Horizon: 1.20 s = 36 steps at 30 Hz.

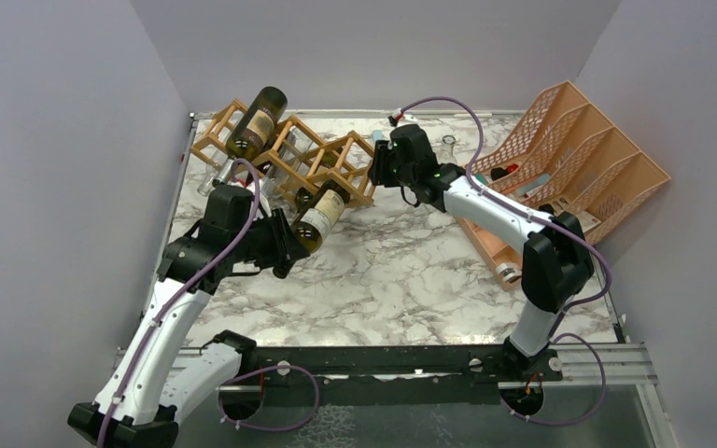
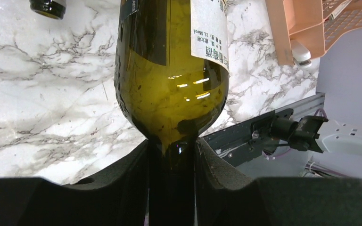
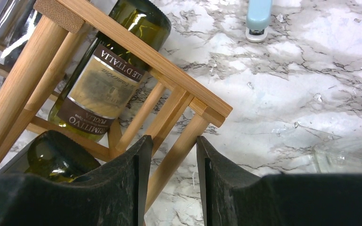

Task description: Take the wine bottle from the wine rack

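Note:
The wine rack (image 1: 291,154), a tan wooden lattice, stands at the back left. A dark green wine bottle (image 1: 322,217) with a white label slants out of its front, base end by the rack's lower cell. My left gripper (image 1: 283,245) is shut on its neck; in the left wrist view the neck sits tight between my fingers (image 2: 172,157) and the body (image 2: 169,70) rises above the marble. A second bottle (image 1: 257,121) lies on the rack's top left. My right gripper (image 1: 380,166) is at the rack's right end, part open around a wooden post (image 3: 176,153).
A peach mesh file organizer (image 1: 569,159) stands at the right, also in the left wrist view (image 2: 311,23). A brown-labelled bottle (image 3: 106,82) lies in the rack near my right gripper. A light blue object (image 3: 258,16) lies behind the rack. Grey walls enclose the marble table (image 1: 411,271).

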Each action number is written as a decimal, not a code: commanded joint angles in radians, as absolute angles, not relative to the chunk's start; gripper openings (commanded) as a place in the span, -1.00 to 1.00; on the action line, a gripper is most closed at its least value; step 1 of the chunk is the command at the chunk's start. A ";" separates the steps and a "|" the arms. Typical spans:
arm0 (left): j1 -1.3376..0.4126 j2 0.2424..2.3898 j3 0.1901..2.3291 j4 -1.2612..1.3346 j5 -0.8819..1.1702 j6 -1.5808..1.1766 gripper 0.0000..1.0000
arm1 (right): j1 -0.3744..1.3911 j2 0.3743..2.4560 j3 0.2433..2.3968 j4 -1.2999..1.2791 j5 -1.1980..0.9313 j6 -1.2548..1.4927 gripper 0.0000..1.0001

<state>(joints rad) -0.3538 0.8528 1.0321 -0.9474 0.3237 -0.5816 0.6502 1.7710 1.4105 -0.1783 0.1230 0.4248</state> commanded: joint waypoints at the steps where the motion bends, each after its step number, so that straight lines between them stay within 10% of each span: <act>1: -0.353 0.814 1.116 -0.946 0.316 -0.554 -1.00 | 0.664 1.805 1.443 -0.176 0.105 0.402 -0.14; 6: -0.353 0.817 1.160 -1.001 0.327 -0.533 -1.00 | 0.664 1.791 1.461 -0.191 0.085 0.361 -0.03; 19: -0.353 0.871 1.231 -1.144 0.407 -0.432 -1.00 | 0.664 1.687 1.525 -0.350 0.069 0.138 0.98; 36: -0.396 0.914 1.175 -1.156 0.425 -0.396 -1.00 | 0.898 1.306 1.032 0.034 -0.425 -0.343 0.99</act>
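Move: The wine bottle is already held by its neck in the left hand, its middle about 9 cm ahead and 7 cm right of that hand, roughly level with it. From the left hand the rack's near cell stands some 18 cm ahead, 10 cm right and 8 cm lower; the second bottle lies about 14 cm ahead, 4 cm right and lower. From the right hand, already on that cell's end post, the wine bottle's middle is about 9 cm back and 12 cm left. The wine bottle, still gripped by its neck, is drawn back about 4 cm, away from the rack; the left hand rises slightly, sinks again and turns a little clockwise. Meanwhile the right hand opens wide and lets go of the rack's end post, then lifts and swings back some 15 cm towards the bottle, turning counter-clockwise about 40 degrees and tipping down. ##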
